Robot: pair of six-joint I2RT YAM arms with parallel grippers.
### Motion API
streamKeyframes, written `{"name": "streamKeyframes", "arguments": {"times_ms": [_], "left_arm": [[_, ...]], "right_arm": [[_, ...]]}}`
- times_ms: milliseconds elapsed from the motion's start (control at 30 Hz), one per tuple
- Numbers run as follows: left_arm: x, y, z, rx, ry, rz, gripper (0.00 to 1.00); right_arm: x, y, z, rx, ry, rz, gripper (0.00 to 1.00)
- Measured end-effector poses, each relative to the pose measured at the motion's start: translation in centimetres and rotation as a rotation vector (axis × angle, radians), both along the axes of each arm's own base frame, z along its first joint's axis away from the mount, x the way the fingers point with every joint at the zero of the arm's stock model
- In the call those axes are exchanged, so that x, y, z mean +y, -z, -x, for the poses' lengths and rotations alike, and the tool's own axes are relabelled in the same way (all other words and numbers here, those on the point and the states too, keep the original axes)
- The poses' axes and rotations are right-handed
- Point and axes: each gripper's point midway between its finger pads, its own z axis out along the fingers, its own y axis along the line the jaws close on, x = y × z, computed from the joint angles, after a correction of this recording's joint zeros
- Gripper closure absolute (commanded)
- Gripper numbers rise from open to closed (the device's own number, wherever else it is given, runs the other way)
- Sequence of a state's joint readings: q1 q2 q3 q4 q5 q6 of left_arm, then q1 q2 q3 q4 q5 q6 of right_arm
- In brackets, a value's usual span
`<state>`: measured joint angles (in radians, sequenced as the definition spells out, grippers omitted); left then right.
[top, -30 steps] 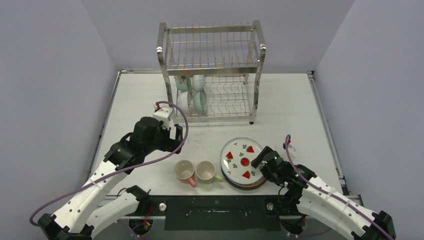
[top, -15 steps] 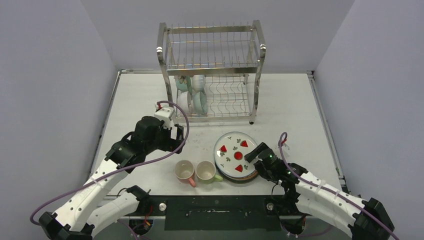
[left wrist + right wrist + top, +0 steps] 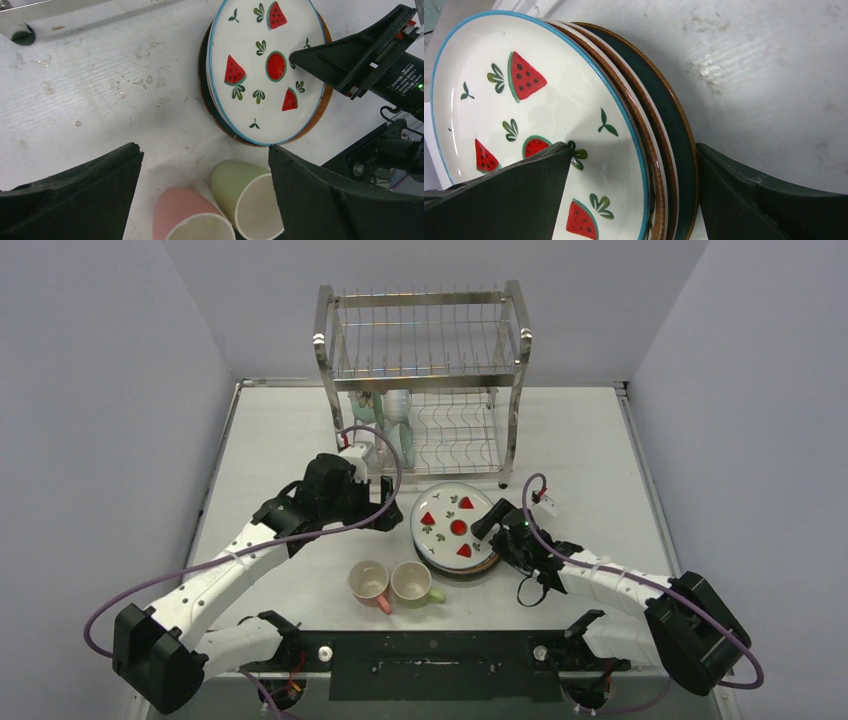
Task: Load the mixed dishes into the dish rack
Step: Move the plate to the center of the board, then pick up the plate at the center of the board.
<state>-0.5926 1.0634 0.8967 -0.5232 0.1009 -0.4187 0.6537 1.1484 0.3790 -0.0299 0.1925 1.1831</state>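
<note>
The dish rack [image 3: 420, 380] stands at the back, with mint and white bowls [image 3: 393, 425] in the left of its lower tier. A stack of plates [image 3: 450, 532] lies in front of it, topped by a white plate with red fruit [image 3: 549, 100] over brown-rimmed plates [image 3: 659, 150]. My right gripper [image 3: 634, 147] is open and straddles the stack's right rim, one finger above the top plate and one outside the bottom rim. The left gripper [image 3: 392, 512] hovers wide open just left of the stack. A pink mug [image 3: 185, 215] and a green mug [image 3: 240, 185] stand upright.
The rack's upper tier holds nothing, and the right part of its lower tier [image 3: 455, 435] is bare wire. The mugs [image 3: 390, 583] stand near the table's front edge, just left of the stack. Grey walls close in the table on three sides.
The plate stack has slid left and away toward the rack along with my right gripper. The left arm swung right and forward, ending beside the stack.
</note>
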Motion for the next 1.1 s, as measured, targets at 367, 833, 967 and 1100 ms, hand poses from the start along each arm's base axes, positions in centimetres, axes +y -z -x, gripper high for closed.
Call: {"name": "streamKeyframes", "arguments": {"times_ms": [367,833,967,1100], "left_arm": [[-3.2,5.5,-3.1,0.152,-0.047,0.024,0.12],[-5.4,8.7,-5.5,0.208,-0.095,0.081,0.46],[-5.9,9.4,-6.1,0.224,-0.107,0.106,0.62],[-6.2,9.8,-6.3,0.24,-0.116,0.133,0.82]], "right_arm": [[1.9,-0.1,-2.2,-0.065,-0.106,-0.029,0.12],[2.0,-0.2,-1.3,-0.072,-0.165,-0.035,0.13],[2.0,-0.2,-0.9,-0.069,-0.176,-0.037,0.14],[1.8,-0.3,-0.6,-0.071,-0.179,-0.036,0.14]]}}
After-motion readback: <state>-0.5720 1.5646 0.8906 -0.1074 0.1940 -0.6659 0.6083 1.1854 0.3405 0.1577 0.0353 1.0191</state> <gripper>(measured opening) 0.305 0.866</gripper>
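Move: The watermelon plate, top of a stack, lies some 16 cm to the left hand's right, 3 cm ahead and 10 cm below it. From that hand, the green mug is about 8 cm back and 7 right, the pink mug 8 back and 2 left, both some 9 cm lower. The right hand already straddles the stack's rim, with the plate's middle about 7 cm left, 4 ahead and 1 below it. Left hand sinks about 10 cm, forward-right, closing astride the plate's left rim; right hand edges 2 cm left. ##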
